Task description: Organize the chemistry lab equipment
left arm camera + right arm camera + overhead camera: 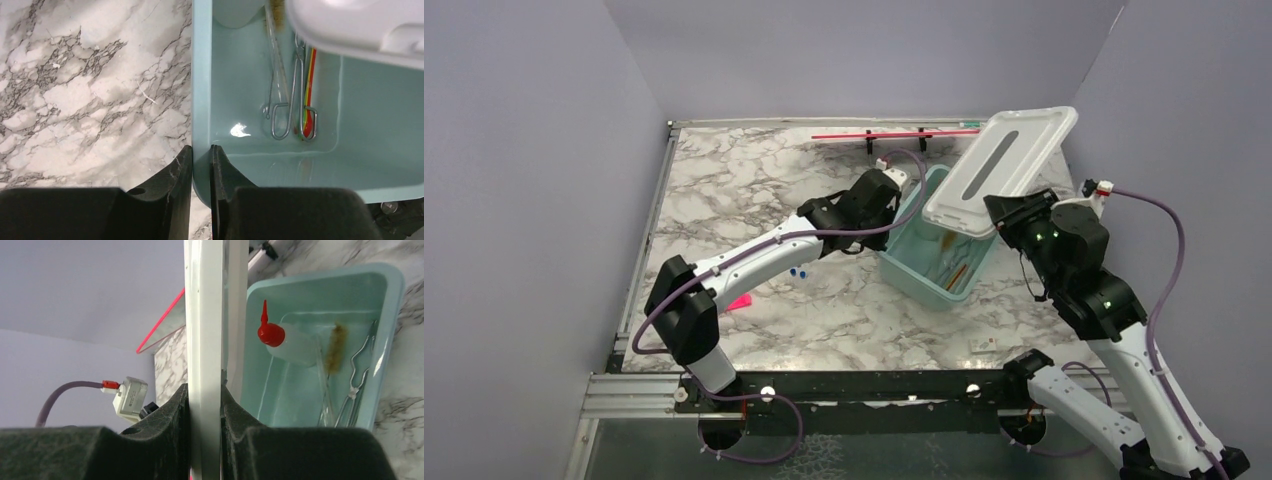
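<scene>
A teal bin (pixel 929 268) stands mid-table, and my left gripper (pixel 201 150) is shut on its left wall (pixel 201 90), one finger outside and one inside. In the bin lie metal forceps (pixel 283 112), a thin rod (pixel 278 65), a tool with a red and green handle (pixel 310 85), a bristly tan brush (pixel 335 347) and a clear squeeze bottle with a red nozzle (pixel 271 333). My right gripper (pixel 205 390) is shut on the edge of the white lid (pixel 1001 168), holding it tilted over the bin's right side. Two blue-capped tubes (pixel 799 271) lie on the marble under my left arm.
A flat pink strip (pixel 740 301) lies on the table near the left arm's base. A long clear panel with a red rim on black stands (pixel 884 133) runs along the back edge. Purple walls close in on the left, back and right.
</scene>
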Robot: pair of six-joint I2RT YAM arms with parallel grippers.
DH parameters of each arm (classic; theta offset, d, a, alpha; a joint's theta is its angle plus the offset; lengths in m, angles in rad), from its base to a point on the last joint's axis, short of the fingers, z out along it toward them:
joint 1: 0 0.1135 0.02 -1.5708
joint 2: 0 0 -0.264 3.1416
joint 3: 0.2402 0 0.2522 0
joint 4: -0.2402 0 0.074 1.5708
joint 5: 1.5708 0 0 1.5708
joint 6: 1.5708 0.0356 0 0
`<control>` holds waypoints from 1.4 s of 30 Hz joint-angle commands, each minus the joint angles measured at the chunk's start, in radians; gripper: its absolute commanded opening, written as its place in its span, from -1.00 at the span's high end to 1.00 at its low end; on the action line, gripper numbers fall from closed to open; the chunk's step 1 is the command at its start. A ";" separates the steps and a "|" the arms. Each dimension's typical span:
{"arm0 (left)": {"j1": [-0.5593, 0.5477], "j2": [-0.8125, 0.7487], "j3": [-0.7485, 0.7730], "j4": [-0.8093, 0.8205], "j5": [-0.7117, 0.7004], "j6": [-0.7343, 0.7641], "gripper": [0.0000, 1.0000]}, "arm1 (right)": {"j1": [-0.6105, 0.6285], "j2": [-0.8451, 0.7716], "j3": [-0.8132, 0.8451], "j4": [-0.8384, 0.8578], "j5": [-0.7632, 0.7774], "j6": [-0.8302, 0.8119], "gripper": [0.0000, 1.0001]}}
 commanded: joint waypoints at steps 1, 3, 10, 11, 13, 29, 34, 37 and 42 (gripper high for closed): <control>0.013 -0.057 -0.033 0.058 0.057 -0.036 0.86 | -0.002 -0.018 -0.077 0.170 -0.135 0.122 0.99; 0.019 -0.062 -0.050 0.060 0.060 -0.038 0.83 | -0.002 -0.018 -0.106 0.177 -0.151 0.163 0.99; 0.036 -0.084 -0.096 0.078 0.085 -0.049 0.58 | -0.002 -0.040 -0.172 0.194 -0.156 0.218 0.99; 0.040 -0.089 -0.097 0.078 0.087 -0.049 0.50 | -0.002 -0.042 -0.176 0.191 -0.154 0.221 0.99; 0.048 -0.109 -0.100 0.085 0.091 -0.049 0.29 | -0.002 -0.043 -0.180 0.179 -0.151 0.230 0.99; 0.107 -0.234 -0.095 0.123 0.022 -0.084 -0.15 | -0.002 -0.105 -0.278 0.092 -0.336 0.336 0.99; 0.123 -0.212 -0.074 0.138 0.063 -0.096 -0.31 | -0.001 -0.179 -0.288 0.073 -0.328 0.270 0.99; 0.133 -0.198 -0.056 0.146 0.089 -0.104 -0.40 | -0.002 -0.238 -0.294 0.106 -0.319 0.213 0.99; 0.147 -0.175 -0.028 0.151 0.105 -0.114 -0.45 | -0.002 -0.304 -0.295 0.064 -0.295 0.203 0.99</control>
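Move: The right hand holds the storage box lid near its near right corner. The lid's middle lies about 7 cm ahead at roughly hand height, and the box's middle some 4 cm ahead, 5 cm left and 21 cm below. The squeeze bottle in the box is about 8 cm ahead and 8 cm left, 22 cm down. The left hand grips the near end of the box's left rim: box middle 12 cm right, 3 cm ahead, 5 cm down. The lid, still gripped at its near right corner, comes down some 4 cm over the box while the right hand goes left about 4 cm and back 5 cm, rolling its left side up some 20 degrees. The box, held by its left rim, is eased down 2 cm and slightly left; then the left fingers open wide, let go and rise about 9 cm above the rim, drifting left and forward. ##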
